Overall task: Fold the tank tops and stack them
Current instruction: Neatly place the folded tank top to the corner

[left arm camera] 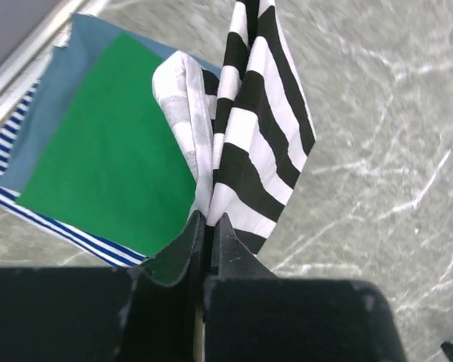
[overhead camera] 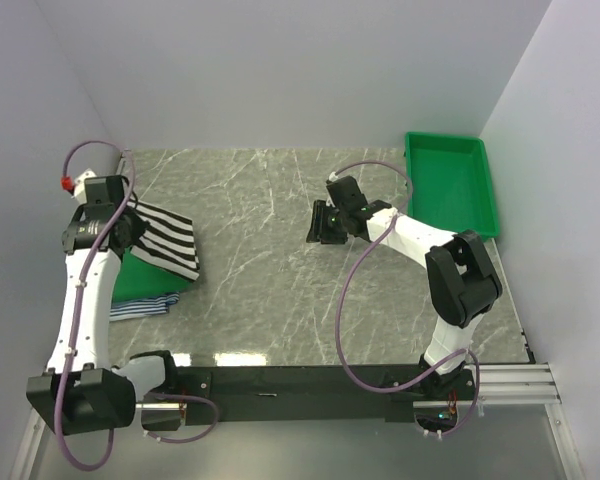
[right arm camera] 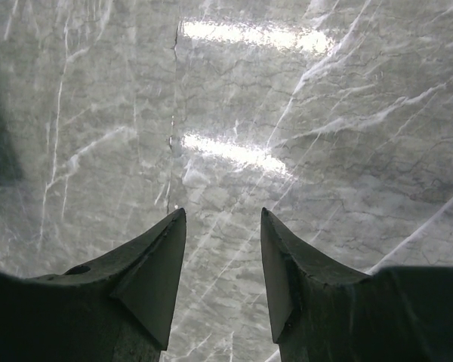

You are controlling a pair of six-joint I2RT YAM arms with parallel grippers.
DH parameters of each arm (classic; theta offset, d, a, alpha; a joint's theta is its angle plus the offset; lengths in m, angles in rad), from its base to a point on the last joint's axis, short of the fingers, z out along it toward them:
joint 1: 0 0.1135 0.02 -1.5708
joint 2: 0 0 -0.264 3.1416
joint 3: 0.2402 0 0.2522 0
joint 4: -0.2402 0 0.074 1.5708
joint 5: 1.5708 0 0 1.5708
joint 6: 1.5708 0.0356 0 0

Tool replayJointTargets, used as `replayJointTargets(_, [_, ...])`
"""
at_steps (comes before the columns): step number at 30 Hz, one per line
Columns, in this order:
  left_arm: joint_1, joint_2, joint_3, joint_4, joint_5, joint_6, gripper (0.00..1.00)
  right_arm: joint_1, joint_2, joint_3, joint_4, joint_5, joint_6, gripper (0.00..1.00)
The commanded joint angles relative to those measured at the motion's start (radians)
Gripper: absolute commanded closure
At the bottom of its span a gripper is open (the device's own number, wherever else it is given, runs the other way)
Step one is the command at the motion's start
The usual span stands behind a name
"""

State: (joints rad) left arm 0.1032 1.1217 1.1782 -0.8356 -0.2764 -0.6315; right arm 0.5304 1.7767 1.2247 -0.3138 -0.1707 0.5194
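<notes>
A black-and-white striped tank top (overhead camera: 168, 240) hangs folded from my left gripper (left arm camera: 210, 216), which is shut on its edge at the table's left side. Its stripes (left arm camera: 257, 128) drape away from the fingertips. Under it lies a stack: a green tank top (left arm camera: 109, 158) on top, a solid blue one (left arm camera: 64, 83) beneath, and a blue-white striped one (left arm camera: 15, 192) at the bottom. From above the green top (overhead camera: 145, 280) and blue-white stripes (overhead camera: 140, 308) show below the hanging cloth. My right gripper (right arm camera: 223, 219) hovers open over bare marble near mid-table (overhead camera: 327, 222).
A rigid green plastic bin (overhead camera: 450, 182) sits at the table's back right corner. The grey marble tabletop (overhead camera: 270, 290) spreads between the two arms. White walls close in on the left, back and right.
</notes>
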Motion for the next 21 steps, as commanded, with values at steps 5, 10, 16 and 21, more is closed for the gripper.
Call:
replayJointTargets(5, [0.163, -0.054, -0.112, 0.084, 0.040, 0.015, 1.00, 0.020, 0.020, 0.041, 0.025, -0.004, 0.004, 0.49])
replayJointTargets(10, [0.253, -0.030, -0.231, 0.150, 0.071, -0.013, 0.99, 0.031, 0.030, 0.036, 0.030, 0.000, 0.005, 0.49])
replayJointTargets(16, [0.334, 0.012, -0.305, 0.225, 0.126, -0.057, 0.64, 0.034, 0.014, 0.022, 0.030, 0.000, 0.001, 0.49])
replayJointTargets(21, [0.363, 0.027, -0.270, 0.230, 0.072, -0.086, 0.37, 0.037, -0.006, 0.009, 0.021, 0.008, -0.002, 0.48])
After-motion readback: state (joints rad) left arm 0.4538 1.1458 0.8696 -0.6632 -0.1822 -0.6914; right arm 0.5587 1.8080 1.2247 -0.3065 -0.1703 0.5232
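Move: Almost straight below the left hand, some 16 cm down and perhaps 1 cm to its left, lies the middle of the stack, its green top uppermost. The black-and-white top hangs from the shut fingers, its middle about 5 cm ahead, 4 cm right and 8 cm lower. The blue-striped top peeks out 8 cm back and 3 cm left; the left rail runs some 16 cm left. From the right hand the stack is about 39 cm left and 7 cm back. Swinging left first and then mainly sinking, the left hand carries the gripped edge of the black-and-white top down over the stack's left side: roughly 10 cm down, 7 cm left and 4 cm back, turning some 20 degrees counter-clockwise. Near the bottom the descent tails off and the fingers open a bit over halfway, letting go of the cloth. ##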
